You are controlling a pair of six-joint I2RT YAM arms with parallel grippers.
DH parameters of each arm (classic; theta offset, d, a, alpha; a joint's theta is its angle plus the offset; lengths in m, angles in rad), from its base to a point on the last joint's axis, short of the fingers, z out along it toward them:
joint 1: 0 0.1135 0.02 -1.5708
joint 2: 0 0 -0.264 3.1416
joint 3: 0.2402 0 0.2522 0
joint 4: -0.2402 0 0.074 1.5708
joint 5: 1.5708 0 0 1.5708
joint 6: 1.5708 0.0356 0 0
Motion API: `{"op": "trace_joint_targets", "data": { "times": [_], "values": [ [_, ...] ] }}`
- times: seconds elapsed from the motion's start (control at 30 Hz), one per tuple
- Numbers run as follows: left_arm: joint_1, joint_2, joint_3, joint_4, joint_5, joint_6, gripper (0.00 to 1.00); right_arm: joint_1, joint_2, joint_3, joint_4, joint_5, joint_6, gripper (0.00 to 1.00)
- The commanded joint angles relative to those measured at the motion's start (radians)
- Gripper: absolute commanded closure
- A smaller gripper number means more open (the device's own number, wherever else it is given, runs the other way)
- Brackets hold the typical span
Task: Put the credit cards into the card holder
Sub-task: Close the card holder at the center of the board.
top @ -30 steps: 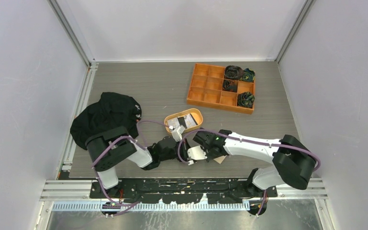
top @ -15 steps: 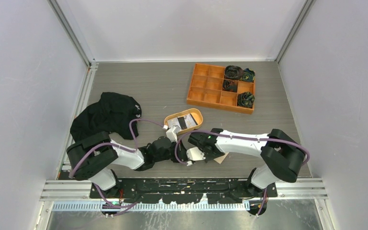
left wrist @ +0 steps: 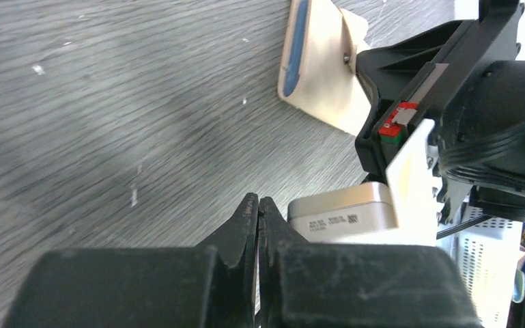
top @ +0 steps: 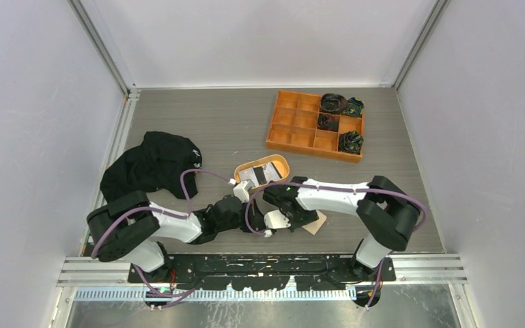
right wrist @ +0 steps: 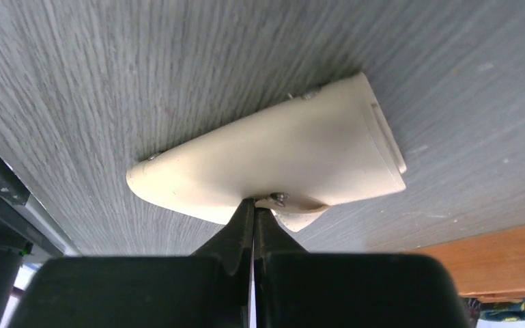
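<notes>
The beige card holder [top: 316, 222] lies near the table's front edge, right of centre. My right gripper [right wrist: 254, 203] is shut at the card holder's [right wrist: 273, 157] near edge beside the snap tab [right wrist: 293, 217], with a thin pale sliver between its jaws. In the left wrist view a blue credit card [left wrist: 299, 34] sits inside the card holder [left wrist: 324, 75]. A light card [top: 249, 175] and a dark card [top: 261, 174] lie in the oval tray [top: 280, 164]. My left gripper [left wrist: 258, 200] is shut and empty, just above the table left of the holder.
An orange compartment box [top: 273, 130] with dark rolled items stands at the back right, and its edge [right wrist: 505, 263] shows in the right wrist view. A black cloth [top: 150, 167] is heaped at the left. The right wrist's silver camera body [left wrist: 345, 212] is close beside my left fingers.
Both elbows have moved: the left elbow swung left and down, the right elbow moved left toward the centre. The grippers and the card holder have hardly shifted.
</notes>
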Motion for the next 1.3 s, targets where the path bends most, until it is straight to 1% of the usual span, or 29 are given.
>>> {"op": "trace_joint_targets", "data": {
  "times": [0.0,0.07,0.27,0.4,0.57,0.67,0.73,0.83,0.93,1.13,1.2,1.27],
  "values": [
    [-0.005,-0.140,-0.010,-0.048,-0.030,0.048,1.00,0.017,0.125,0.016,-0.026,-0.123,-0.028,0.99],
    [-0.005,-0.213,-0.011,-0.146,-0.058,0.071,1.00,0.019,0.161,0.027,-0.019,-0.122,-0.033,0.99],
    [-0.005,-0.456,-0.014,-0.469,-0.208,0.125,1.00,0.016,0.212,0.084,-0.033,-0.116,-0.069,0.99],
    [-0.005,-0.583,-0.033,-0.585,-0.271,0.132,1.00,-0.004,0.239,0.150,-0.076,-0.134,-0.121,0.99],
    [-0.005,-0.664,-0.041,-0.652,-0.285,0.135,1.00,-0.064,0.321,0.244,-0.156,-0.160,-0.223,0.99],
    [-0.005,-0.691,-0.040,-0.663,-0.286,0.137,1.00,-0.086,0.365,0.284,-0.196,-0.174,-0.292,0.99],
    [-0.005,-0.705,-0.040,-0.695,-0.288,0.137,1.00,-0.105,0.395,0.312,-0.223,-0.229,-0.328,0.99],
    [-0.005,-0.723,-0.043,-0.711,-0.288,0.136,1.00,-0.129,0.428,0.334,-0.248,-0.248,-0.386,0.99],
    [-0.005,-0.731,-0.046,-0.710,-0.286,0.134,1.00,-0.158,0.443,0.342,-0.262,-0.271,-0.447,0.99],
    [-0.004,-0.708,-0.044,-0.674,-0.261,0.128,1.00,-0.194,0.509,0.424,-0.317,-0.300,-0.541,0.99],
    [-0.005,-0.699,-0.043,-0.671,-0.250,0.124,1.00,-0.199,0.527,0.452,-0.332,-0.314,-0.567,0.98],
    [-0.005,-0.693,-0.044,-0.641,-0.240,0.119,1.00,-0.201,0.549,0.473,-0.338,-0.311,-0.577,0.94]
  ]
}}
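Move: The card holder lies folded under the right fingertips, its middle about 3 cm left of them and 1 cm farther out; the snap strap is right at the tips, no more than 1 cm ahead. From the right hand, the oval tray is some 15 cm ahead and 18 cm left, and the orange organizer about 29 cm ahead and 2 cm left. From the left hand, the snap strap is roughly 16 cm right, 2 cm ahead and 3 cm lower. Pivoting almost on the spot, the right hand keeps its shut fingertips at the card holder's snap strap while the wrist tips some 35 degrees, so the fingers come to slant down and back towards the base, with a smaller counter-clockwise turn. Meanwhile the empty left hand draws off to its left by about 9 cm and rises 7 cm, away from the holder, fingers shut, then waits. ##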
